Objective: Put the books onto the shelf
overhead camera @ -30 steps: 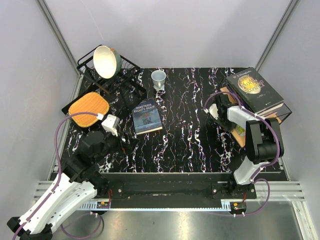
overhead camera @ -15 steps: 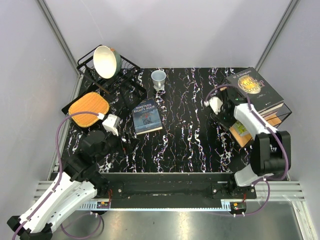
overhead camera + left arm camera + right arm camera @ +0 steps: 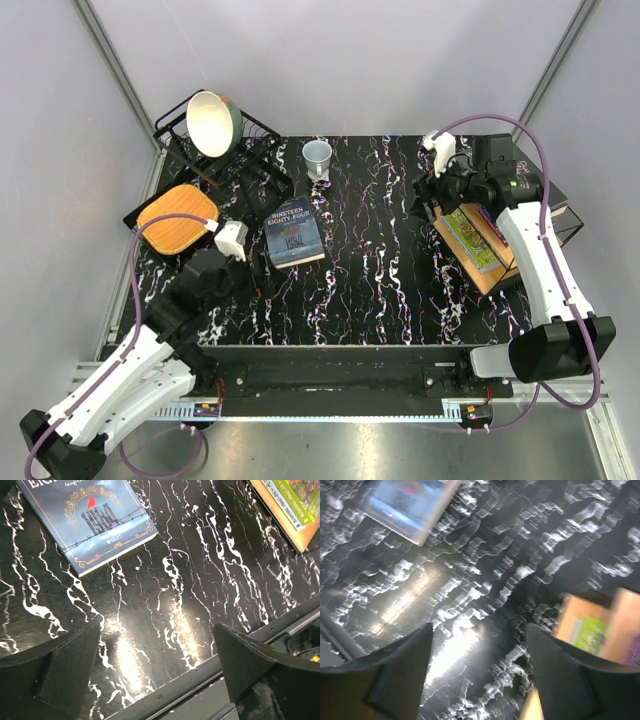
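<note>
A blue-grey book, "Nineteen Eighty-Four" (image 3: 295, 233), lies flat on the black marbled table, left of centre; it also shows in the left wrist view (image 3: 87, 517). My left gripper (image 3: 256, 272) hovers just near-left of it, open, with only bare table between its jaws (image 3: 156, 630). The shelf (image 3: 478, 272) stands at the right with green-covered books (image 3: 468, 232) lying on its lower board. My right arm stretches over the top tier and hides most of it. My right gripper (image 3: 424, 198) hangs off the shelf's left edge, open and empty (image 3: 479, 630).
A black wire dish rack (image 3: 262, 176) holding a cream bowl (image 3: 213, 122) stands at the back left. An orange-brown pot holder (image 3: 178, 216) lies in front of it. A pale cup (image 3: 317, 155) sits at the back centre. A metal rail runs along the table's front edge.
My right gripper has pulled out of the shelf's lower tier, risen and swung back over the shelf while opening; the books stay on the lower board. My left gripper has edged towards the blue-grey book.
</note>
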You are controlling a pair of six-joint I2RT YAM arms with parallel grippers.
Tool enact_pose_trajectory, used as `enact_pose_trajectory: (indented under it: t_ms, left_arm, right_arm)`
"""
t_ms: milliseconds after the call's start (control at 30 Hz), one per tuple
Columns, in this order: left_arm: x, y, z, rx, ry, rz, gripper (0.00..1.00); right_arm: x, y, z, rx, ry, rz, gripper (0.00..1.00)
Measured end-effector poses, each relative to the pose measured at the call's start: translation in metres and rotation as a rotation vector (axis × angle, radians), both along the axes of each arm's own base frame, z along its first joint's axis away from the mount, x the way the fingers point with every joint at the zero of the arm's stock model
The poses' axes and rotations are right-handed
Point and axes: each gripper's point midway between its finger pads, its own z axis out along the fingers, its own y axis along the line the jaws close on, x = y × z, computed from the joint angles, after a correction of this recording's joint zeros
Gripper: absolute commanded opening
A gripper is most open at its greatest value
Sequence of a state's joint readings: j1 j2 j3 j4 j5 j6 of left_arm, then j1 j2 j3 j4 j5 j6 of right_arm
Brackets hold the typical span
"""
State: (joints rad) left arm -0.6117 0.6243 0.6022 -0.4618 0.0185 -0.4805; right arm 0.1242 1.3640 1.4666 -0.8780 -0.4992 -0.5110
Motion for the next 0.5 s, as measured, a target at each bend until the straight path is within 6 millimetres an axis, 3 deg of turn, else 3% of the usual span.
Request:
enact_pose_trajectory:
  t_ms: [67, 233, 500]
  left_arm:
    - [0.004, -0.002, -0.003, -0.013, 0.025, 0.016, 0.99]
    - [0.017, 0.0, -0.025, -0.018, 0.14, 0.074, 0.99]
    - [0.029, -0.002, -0.04, -0.037, 0.213, 0.106, 0.99]
  right_arm:
    - [-0.005, 0.012, -0.003, 0.073, 0.023, 0.03, 1.0]
    - [-0.027, 0.047, -0.025, 0.304, 0.141, 0.106, 1.0]
    - [-0.055, 0.075, -0.065, 0.559, 0.309, 0.152, 1.0]
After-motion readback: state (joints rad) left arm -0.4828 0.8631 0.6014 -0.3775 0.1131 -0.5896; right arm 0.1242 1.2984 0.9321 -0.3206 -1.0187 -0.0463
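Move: Nineteen Eighty-Four lies flat on the table, about 18 cm ahead of the left hand, some 5 cm to its right and 16 cm below. From the right hand it is roughly 31 cm to the left, 4 cm farther out and 25 cm down. The mug stands some 20 cm beyond the book and 6 cm to its right. The orange board is about 28 cm left of the book, level with it. The green book just shelved sits 17 cm to the right hand's right, level in reach, 20 cm below. Touching nothing, both hands close in on Nineteen Eighty-Four. The right swings left, down and back, about 11 cm in all, away from the shelf, rolling some 35 degrees so its fingers point more to the left, and finishes opening wide. The left, already wide open, sinks about 4 cm and reaches 3 cm forward, fingers tipping down a little. ##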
